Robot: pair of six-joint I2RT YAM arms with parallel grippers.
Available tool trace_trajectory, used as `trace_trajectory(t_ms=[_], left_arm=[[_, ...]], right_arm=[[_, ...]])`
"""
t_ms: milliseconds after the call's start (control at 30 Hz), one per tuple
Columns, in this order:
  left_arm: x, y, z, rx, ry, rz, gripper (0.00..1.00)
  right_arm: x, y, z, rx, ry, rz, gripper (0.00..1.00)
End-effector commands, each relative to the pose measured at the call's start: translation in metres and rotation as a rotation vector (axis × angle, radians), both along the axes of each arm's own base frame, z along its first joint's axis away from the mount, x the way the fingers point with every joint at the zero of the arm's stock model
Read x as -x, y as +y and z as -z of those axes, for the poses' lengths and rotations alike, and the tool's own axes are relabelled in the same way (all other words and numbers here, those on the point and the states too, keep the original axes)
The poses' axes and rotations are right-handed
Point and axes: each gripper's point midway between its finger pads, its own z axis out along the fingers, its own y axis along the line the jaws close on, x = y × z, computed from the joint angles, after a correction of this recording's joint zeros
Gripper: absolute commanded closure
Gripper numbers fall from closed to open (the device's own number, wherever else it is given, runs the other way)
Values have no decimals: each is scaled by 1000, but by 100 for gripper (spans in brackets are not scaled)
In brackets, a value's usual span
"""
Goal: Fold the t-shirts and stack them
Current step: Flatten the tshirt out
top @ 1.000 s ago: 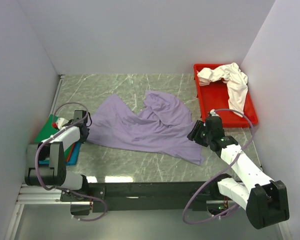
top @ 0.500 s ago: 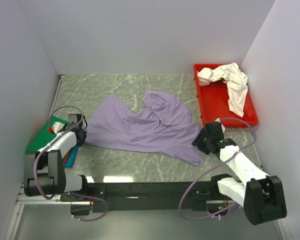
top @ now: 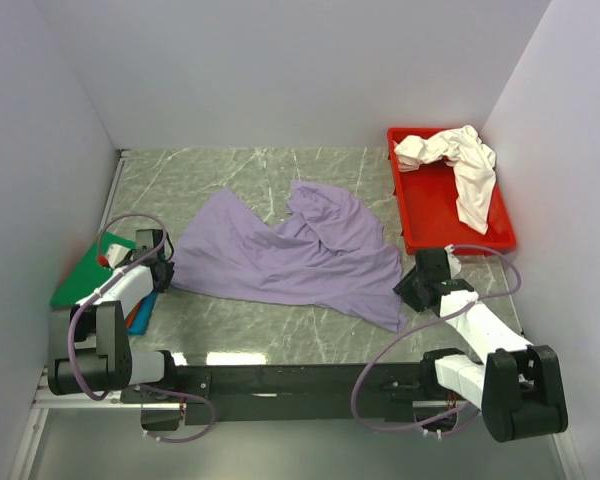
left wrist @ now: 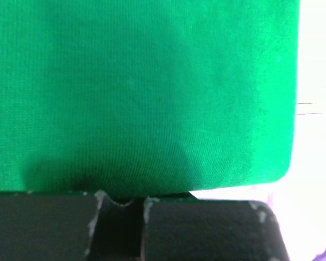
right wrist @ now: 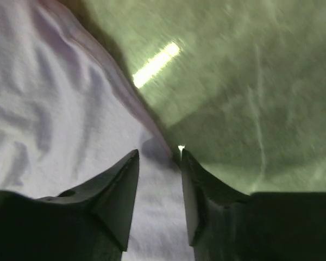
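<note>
A lavender t-shirt [top: 290, 255] lies spread and wrinkled across the middle of the marble table. My right gripper [top: 408, 290] is low at its right hem, and its open jaws straddle the edge of the lavender cloth [right wrist: 60, 109]. A folded green t-shirt [top: 85, 278] lies at the far left, with a blue edge [top: 143, 310] showing under it. My left gripper [top: 160, 272] is shut just off the green shirt's right side. Green cloth [left wrist: 141, 92] fills the left wrist view above the closed fingers [left wrist: 206, 228]. A creamy white t-shirt [top: 460, 165] lies crumpled in the tray.
The red plastic tray [top: 430, 210] stands at the back right, close behind my right arm. White walls close in the table on the left, back and right. Bare marble [right wrist: 250, 81] shows right of the lavender hem.
My right gripper has come nearer and lower along the lavender shirt's right edge, and its jaws have narrowed. My left gripper drew back slightly toward the green shirt, then stayed still.
</note>
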Motion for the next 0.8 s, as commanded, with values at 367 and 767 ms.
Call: trace_trajectory(t_ms=[367,767], left_arm=[[-22,-17,-64,29,-181,130,99],[-42,-24,-274,-78,-536,270,100]], right_arm=[[-20,24,-41,-93,-121,-138,100],[-48,8,-245,17,-540,-162,100]])
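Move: The purple t-shirt's right edge is right at the open right gripper: about 1 cm ahead, 1 cm left and 1 cm below. From that gripper, the shirt's bunched far part lies roughly 21 cm ahead and 18 cm left, and the red bin's middle some 26 cm ahead and 12 cm right, both near table height. The left gripper already has the shirt's left end between its fingers; the green folded stack is about level with it, 13 cm to its left. Ease the right gripper a centimetre or so forward and about 2 cm left at table level while closing it to pinch the shirt's right edge; keep the left grip shut on the left end. Then raise both hands together, faster and faster, about 21 cm up and 5 cm forward, swinging the fingers up and outward by nearly 30 degrees. ##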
